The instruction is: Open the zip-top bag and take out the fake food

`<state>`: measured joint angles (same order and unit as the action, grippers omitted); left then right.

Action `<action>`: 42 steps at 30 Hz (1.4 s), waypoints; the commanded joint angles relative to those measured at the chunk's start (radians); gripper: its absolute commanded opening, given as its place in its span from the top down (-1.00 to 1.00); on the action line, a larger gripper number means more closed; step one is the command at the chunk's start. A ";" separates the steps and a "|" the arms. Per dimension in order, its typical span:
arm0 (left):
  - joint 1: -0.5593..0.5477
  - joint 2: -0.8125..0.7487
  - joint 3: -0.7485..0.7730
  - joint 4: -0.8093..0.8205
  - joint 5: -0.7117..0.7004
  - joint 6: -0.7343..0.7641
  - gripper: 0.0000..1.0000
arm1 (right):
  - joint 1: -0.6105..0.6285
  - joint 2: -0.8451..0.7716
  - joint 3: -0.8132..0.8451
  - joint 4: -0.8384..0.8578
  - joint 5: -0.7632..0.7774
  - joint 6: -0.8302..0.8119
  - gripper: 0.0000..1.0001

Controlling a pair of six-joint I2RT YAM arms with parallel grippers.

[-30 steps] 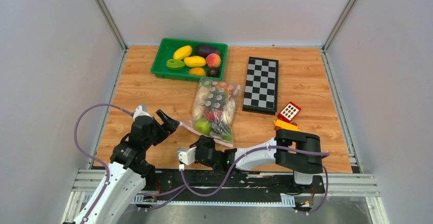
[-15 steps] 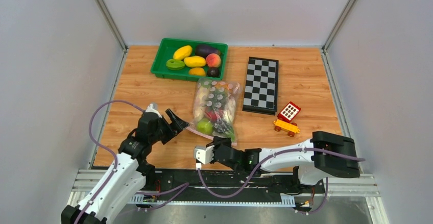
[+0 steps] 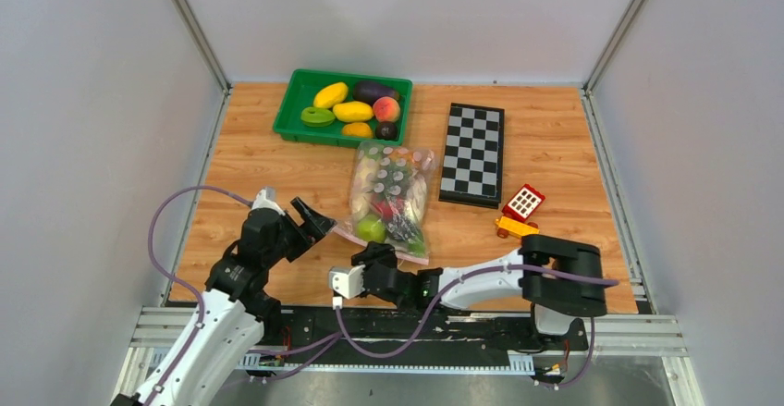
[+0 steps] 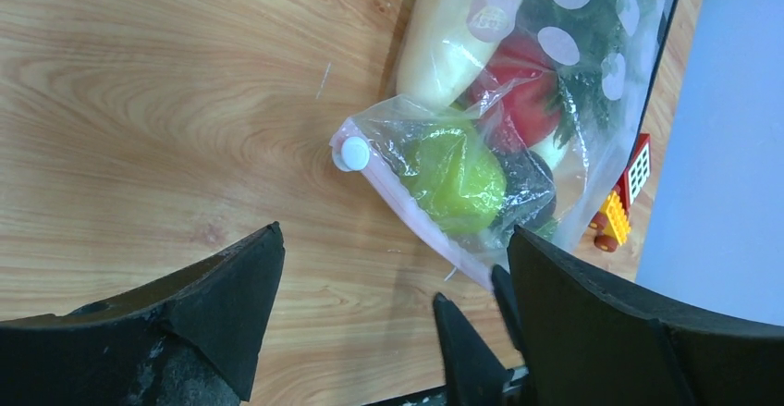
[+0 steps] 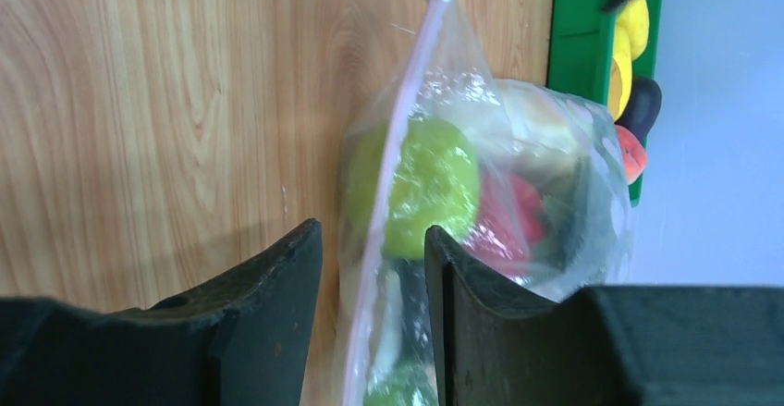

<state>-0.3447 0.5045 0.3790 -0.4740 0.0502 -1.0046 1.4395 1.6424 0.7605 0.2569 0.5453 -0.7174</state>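
Note:
The zip-top bag [image 3: 393,189] lies flat mid-table, its pink zip strip [image 5: 398,147] along the near edge, with a white slider [image 4: 354,153] at the left corner. Through the plastic the fake food shows: a green pear [image 4: 458,179], a red apple [image 4: 527,101] and a long white radish [image 4: 453,36]. My right gripper [image 3: 386,254] stands at the near edge, and in its wrist view the gripper [image 5: 372,232] has parted jaws with the zip strip running between them, unpinched. My left gripper [image 3: 317,221] hovers wide open just left of the slider corner, seen from its wrist [image 4: 396,239] with bare table between its fingers.
A green tray [image 3: 287,115] of yellow fruits, an eggplant and a peach sits behind the bag. A chessboard [image 3: 472,153] lies to the right, with a red-yellow toy block car [image 3: 520,214] in front of it. Grey walls enclose three sides.
The right gripper's jaws were nearly shut a moment ago and now stand apart around the zip edge. The right arm shifted right, then back left. The left gripper drew back slightly.

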 commanded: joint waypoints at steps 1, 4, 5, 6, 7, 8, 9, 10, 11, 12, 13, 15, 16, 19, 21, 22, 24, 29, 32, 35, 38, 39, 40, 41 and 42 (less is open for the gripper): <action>0.000 -0.038 0.053 -0.069 -0.048 0.017 -0.95 | -0.005 0.106 0.068 0.106 0.048 -0.050 0.09; 0.000 -0.047 0.059 -0.086 -0.047 0.022 -0.96 | -0.015 0.157 0.076 0.178 0.107 -0.073 0.13; 0.000 -0.047 0.060 -0.088 -0.048 0.023 -0.96 | -0.018 0.170 0.073 0.203 0.131 -0.088 0.18; 0.000 -0.047 0.059 -0.088 -0.048 0.023 -0.96 | -0.023 0.188 0.069 0.230 0.155 -0.107 0.24; 0.000 -0.046 0.058 -0.086 -0.048 0.021 -0.96 | -0.028 0.199 0.064 0.246 0.170 -0.118 0.34; 0.000 -0.045 0.056 -0.083 -0.048 0.019 -0.96 | -0.032 0.205 0.055 0.256 0.178 -0.125 0.48; 0.000 -0.044 0.054 -0.078 -0.049 0.017 -0.96 | -0.033 0.207 0.044 0.263 0.184 -0.131 0.62; 0.000 -0.042 0.052 -0.072 -0.048 0.016 -0.96 | -0.034 0.203 0.033 0.267 0.187 -0.133 0.76; 0.000 -0.040 0.051 -0.061 -0.044 0.015 -0.95 | -0.033 0.194 0.020 0.258 0.186 -0.132 0.91; -0.001 -0.038 0.050 -0.052 -0.037 0.014 -0.95 | -0.034 0.178 0.009 0.239 0.183 -0.123 0.99; -0.001 -0.035 0.049 -0.044 -0.029 0.013 -0.95 | -0.033 0.159 -0.003 0.211 0.176 -0.109 1.00; 0.000 -0.023 0.041 -0.017 -0.005 0.007 -0.94 | -0.033 0.098 -0.039 0.167 0.151 -0.074 1.00; -0.001 -0.016 0.037 0.004 0.014 0.004 -0.93 | -0.033 0.064 -0.059 0.149 0.130 -0.053 1.00; 0.000 0.027 0.011 0.080 0.086 -0.022 -0.85 | -0.033 -0.055 -0.122 0.112 0.051 0.010 1.00; -0.001 0.057 -0.013 0.146 0.138 -0.051 -0.76 | -0.034 -0.126 -0.166 0.118 0.026 0.039 1.00; 0.000 0.071 -0.027 0.184 0.164 -0.066 -0.72 | -0.033 -0.149 -0.183 0.124 0.022 0.045 1.00; -0.002 0.091 -0.052 0.248 0.198 -0.095 -0.60 | -0.035 -0.177 -0.207 0.137 0.024 0.053 1.00; -0.007 0.128 -0.090 0.354 0.238 -0.147 -0.49 | -0.035 -0.238 -0.252 0.160 0.010 0.082 1.00; -0.015 0.149 -0.104 0.395 0.244 -0.170 -0.45 | -0.034 -0.259 -0.268 0.170 0.008 0.092 1.00; -0.020 0.174 -0.122 0.436 0.236 -0.190 -0.38 | -0.035 -0.262 -0.273 0.169 0.016 0.095 1.00; -0.027 0.208 -0.142 0.492 0.225 -0.207 -0.32 | -0.034 -0.265 -0.274 0.166 0.014 0.104 1.00; -0.029 0.224 -0.146 0.513 0.225 -0.211 -0.31 | -0.035 -0.266 -0.274 0.166 0.012 0.107 1.00; -0.031 0.244 -0.150 0.532 0.229 -0.214 -0.29 | -0.035 -0.268 -0.274 0.166 0.012 0.108 1.00; -0.032 0.264 -0.152 0.550 0.236 -0.217 -0.27 | -0.034 -0.268 -0.275 0.167 0.010 0.110 1.00; -0.034 0.282 -0.154 0.569 0.243 -0.220 -0.24 | -0.035 -0.268 -0.275 0.169 0.010 0.111 1.00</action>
<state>-0.3698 0.7334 0.2382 -0.0338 0.2722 -1.1931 1.4082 1.4044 0.4889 0.3790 0.5617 -0.6373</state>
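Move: For the right hand, the seal strip's middle lies about 3 cm ahead and 3 cm below, level sideways. From that hand, the white slider at the strip's left end is some 7 cm left and 4 ahead, and the green fruit in the bag about 6 cm ahead and 1 left. For the left hand, the slider lies roughly 3 cm right, 2 back and 7 below, and the green fruit about 9 cm right and 3 back. The right hand dips about 3 cm forward and down onto the near edge of the bag, shuts its half-open fingers on the seal strip beside the green fruit, and with that pinch kept draws some 6 cm to the right, coming back and up about 3 cm on the way. The left hand first hovers by the slider corner, then follows about 5 cm to the right and slightly down, rolling its left side down some 15 degrees and closing its wide-open fingers by about a third, with no touch on the bag to be seen. ##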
